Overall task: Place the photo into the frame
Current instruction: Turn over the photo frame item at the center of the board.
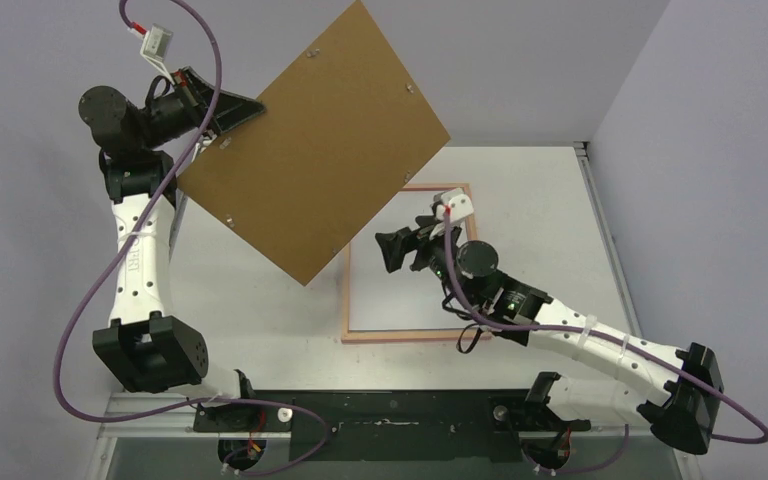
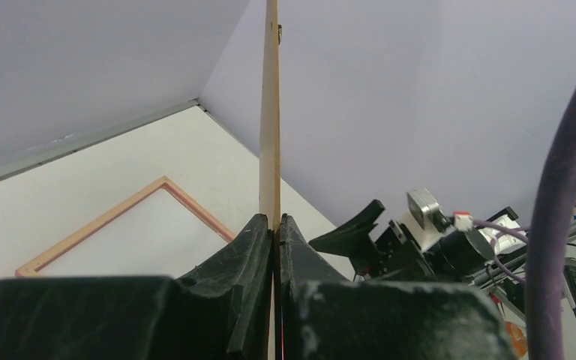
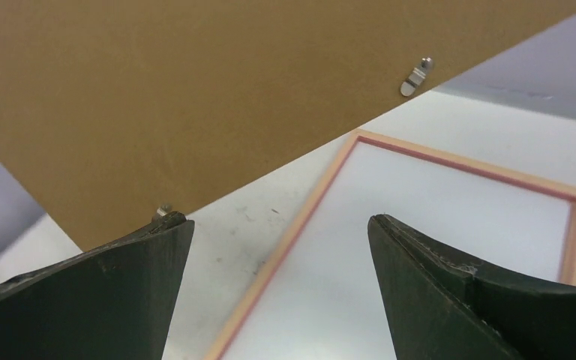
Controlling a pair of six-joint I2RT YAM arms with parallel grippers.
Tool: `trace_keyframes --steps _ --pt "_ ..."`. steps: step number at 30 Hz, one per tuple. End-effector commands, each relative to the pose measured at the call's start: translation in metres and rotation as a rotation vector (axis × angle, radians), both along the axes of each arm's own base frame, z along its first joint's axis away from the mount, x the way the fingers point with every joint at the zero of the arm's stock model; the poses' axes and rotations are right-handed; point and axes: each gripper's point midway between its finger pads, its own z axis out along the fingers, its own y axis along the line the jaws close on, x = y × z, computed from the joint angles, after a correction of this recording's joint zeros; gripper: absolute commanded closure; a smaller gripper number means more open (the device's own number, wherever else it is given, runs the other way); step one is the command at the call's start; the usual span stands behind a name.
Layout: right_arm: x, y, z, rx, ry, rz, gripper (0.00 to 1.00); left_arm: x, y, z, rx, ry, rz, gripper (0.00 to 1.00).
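The frame [image 1: 347,290] lies flat on the white table with its pale wood side up and a pink inner edge; it also shows in the left wrist view [image 2: 97,229] and the right wrist view [image 3: 300,223]. The photo is out of view. My left gripper [image 1: 250,108] is raised high at the back left, shut on one edge of a plain brown backing board [image 1: 310,150], which hangs tilted over the frame's left part. Edge-on, the board [image 2: 271,112] rises from between the left gripper's [image 2: 276,221] closed jaws. My right gripper [image 1: 385,250] hovers open over the frame's white inside, nothing between its fingers [image 3: 277,225].
Small metal turn clips [image 3: 418,75] sit along the board's [image 3: 157,97] edges. Grey walls close the table at the back and right. Purple cables loop beside both arms. The right arm reaches in from the near right corner.
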Motion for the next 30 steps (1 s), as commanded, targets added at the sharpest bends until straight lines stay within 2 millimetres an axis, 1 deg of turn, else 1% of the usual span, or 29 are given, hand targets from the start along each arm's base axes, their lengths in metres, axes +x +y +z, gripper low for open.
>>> trace_keyframes --steps 1,4,6,7,9,14,17,20,22,23,25,27,30 --pt "0.005 0.014 0.040 0.409 0.182 0.167 0.10 -0.032 0.001 0.059 -0.046 -0.158 0.042 1.00" --pt "0.019 0.016 0.040 0.465 0.221 0.234 0.10 -0.038 0.004 0.068 -0.089 -0.154 0.033 1.00" --pt "0.020 0.024 0.037 0.500 0.232 0.317 0.10 -0.041 0.007 0.071 -0.116 -0.141 0.025 1.00" --pt "0.022 0.025 0.041 0.533 0.222 0.344 0.10 -0.043 0.009 0.073 -0.124 -0.147 0.023 1.00" --pt "0.025 0.026 0.037 0.589 0.242 0.390 0.10 -0.044 0.012 0.074 -0.135 -0.148 0.027 1.00" --pt "0.031 0.024 0.031 0.650 0.220 0.390 0.10 -0.043 0.015 0.076 -0.149 -0.138 0.031 1.00" --pt "0.034 0.022 0.037 0.679 0.176 0.390 0.09 -0.044 0.017 0.075 -0.161 -0.130 0.039 1.00" --pt "0.032 0.023 0.054 0.740 0.117 0.433 0.05 -0.045 0.017 0.073 -0.176 -0.122 0.051 1.00" --pt "0.034 0.029 0.059 0.773 0.107 0.466 0.03 -0.045 0.018 0.070 -0.185 -0.113 0.059 1.00" --pt "0.034 0.030 0.067 0.804 0.094 0.481 0.02 -0.044 0.018 0.068 -0.194 -0.101 0.061 1.00" --pt "0.035 0.033 0.071 0.853 0.089 0.499 0.02 -0.043 0.019 0.067 -0.200 -0.098 0.066 1.00" --pt "0.036 0.037 0.073 0.882 0.091 0.513 0.05 -0.043 0.020 0.067 -0.205 -0.095 0.070 1.00" --pt "0.036 0.044 0.069 0.888 0.095 0.503 0.07 -0.043 0.021 0.068 -0.213 -0.090 0.076 1.00"
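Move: The left gripper still holds the backing board by its left edge; the board's middle is about 3 cm ahead, 12 cm right and 6 cm below. The board's lower-right edge, the right gripper's goal, lies roughly 9 cm ahead of the right hand, 6 cm left and 6 cm above. From the left hand, the frame's middle is level ahead, some 28 cm right and 50 cm below; from the right hand it is 10 cm ahead, straight in line, 30 cm below. Bring the wide-open right gripper about 6 cm forward and left, towards the lower-right edge of the raised board, dipping slightly before coming back up. Meanwhile roll it some 40 degrees with its left side rising, and swing the fingertips leftward and up, without closing. Keep the left grip shut on the board, lifting it about 4 cm, then easing down a centimetre, while drawing slightly back and left. ##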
